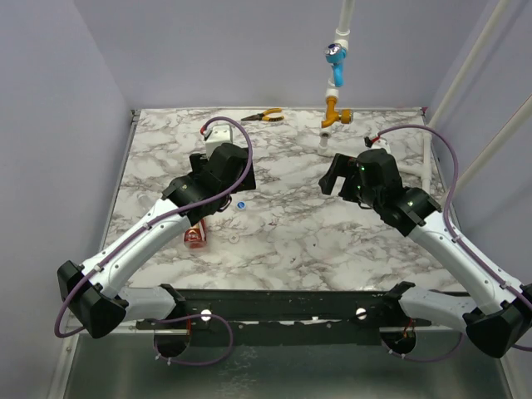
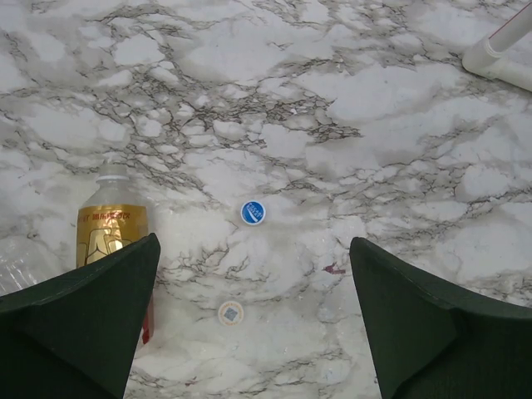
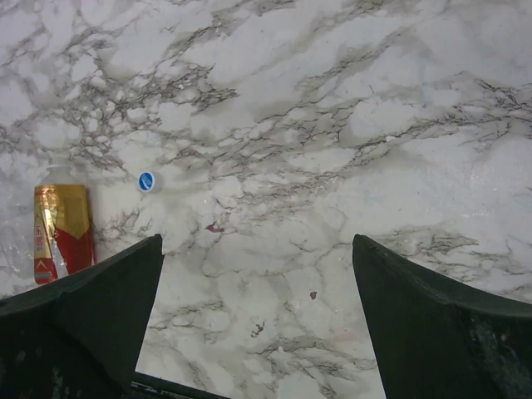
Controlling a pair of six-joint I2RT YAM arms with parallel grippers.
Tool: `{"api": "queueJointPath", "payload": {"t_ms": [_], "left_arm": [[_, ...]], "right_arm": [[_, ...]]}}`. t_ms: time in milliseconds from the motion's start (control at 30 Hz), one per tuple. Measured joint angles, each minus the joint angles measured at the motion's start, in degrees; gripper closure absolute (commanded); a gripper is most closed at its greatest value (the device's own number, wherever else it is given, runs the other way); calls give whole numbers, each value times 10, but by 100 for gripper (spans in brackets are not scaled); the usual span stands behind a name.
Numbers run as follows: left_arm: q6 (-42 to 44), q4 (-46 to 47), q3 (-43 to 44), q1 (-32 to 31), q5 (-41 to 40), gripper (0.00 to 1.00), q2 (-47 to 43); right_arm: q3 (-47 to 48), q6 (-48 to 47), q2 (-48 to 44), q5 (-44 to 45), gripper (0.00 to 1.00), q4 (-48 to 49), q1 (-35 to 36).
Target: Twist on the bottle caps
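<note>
The bottle point(image 2: 106, 223) lies on the marble table with its open neck pointing away; it has a gold and red label. It lies just outside my left finger, which covers part of it. It also shows in the top view point(image 1: 195, 236) and the right wrist view point(image 3: 61, 226). A bright blue cap point(image 2: 253, 213) lies flat ahead of my left gripper point(image 2: 253, 249), which is open, empty and above the table. A pale cap point(image 2: 231, 313) lies between its fingers. My right gripper point(image 3: 258, 249) is open and empty, with the blue cap point(image 3: 147, 181) to its far left.
Orange-handled pliers point(image 1: 264, 116) lie at the back edge. A white pipe with a light-blue valve handle point(image 1: 335, 56) and an orange fitting point(image 1: 334, 111) stands at the back right. Something of clear plastic point(image 2: 21, 262) lies left of the bottle.
</note>
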Motion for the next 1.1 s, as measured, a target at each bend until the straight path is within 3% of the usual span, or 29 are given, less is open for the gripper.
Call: {"api": "queueJointPath", "payload": {"t_ms": [633,1100], "left_arm": [[10,1,-2,2,10,1,-7],[-114,-10,-135,134,5,1,27]], "right_arm": [[-1,0,-8,-2,0,1,0],[-72,7,-10,-58,0,33,0]]}}
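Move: Both hands are empty above the table. From the left hand the gold-and-red bottle, lying on its side, is about 14 cm left, 2 cm back and some 22 cm down; the clear bottle lies about 11 cm left of it and 3 cm farther out. The blue cap is nearly beneath the hand, 3 cm ahead, the white cap 7 cm back and 2 cm left. From the right hand the gold-and-red bottle is roughly 40 cm left, nearly level. Down and to its left, gathering speed, the left hand swings away from above the blue cap towards the gold-and-red bottle, sinking about 11 cm while turning some 20 degrees counter-clockwise and tipping further down. Its fingers stay wide open and touch nothing. The right hand, also open, sinks about 4 cm over bare table, easing slightly back and left. ##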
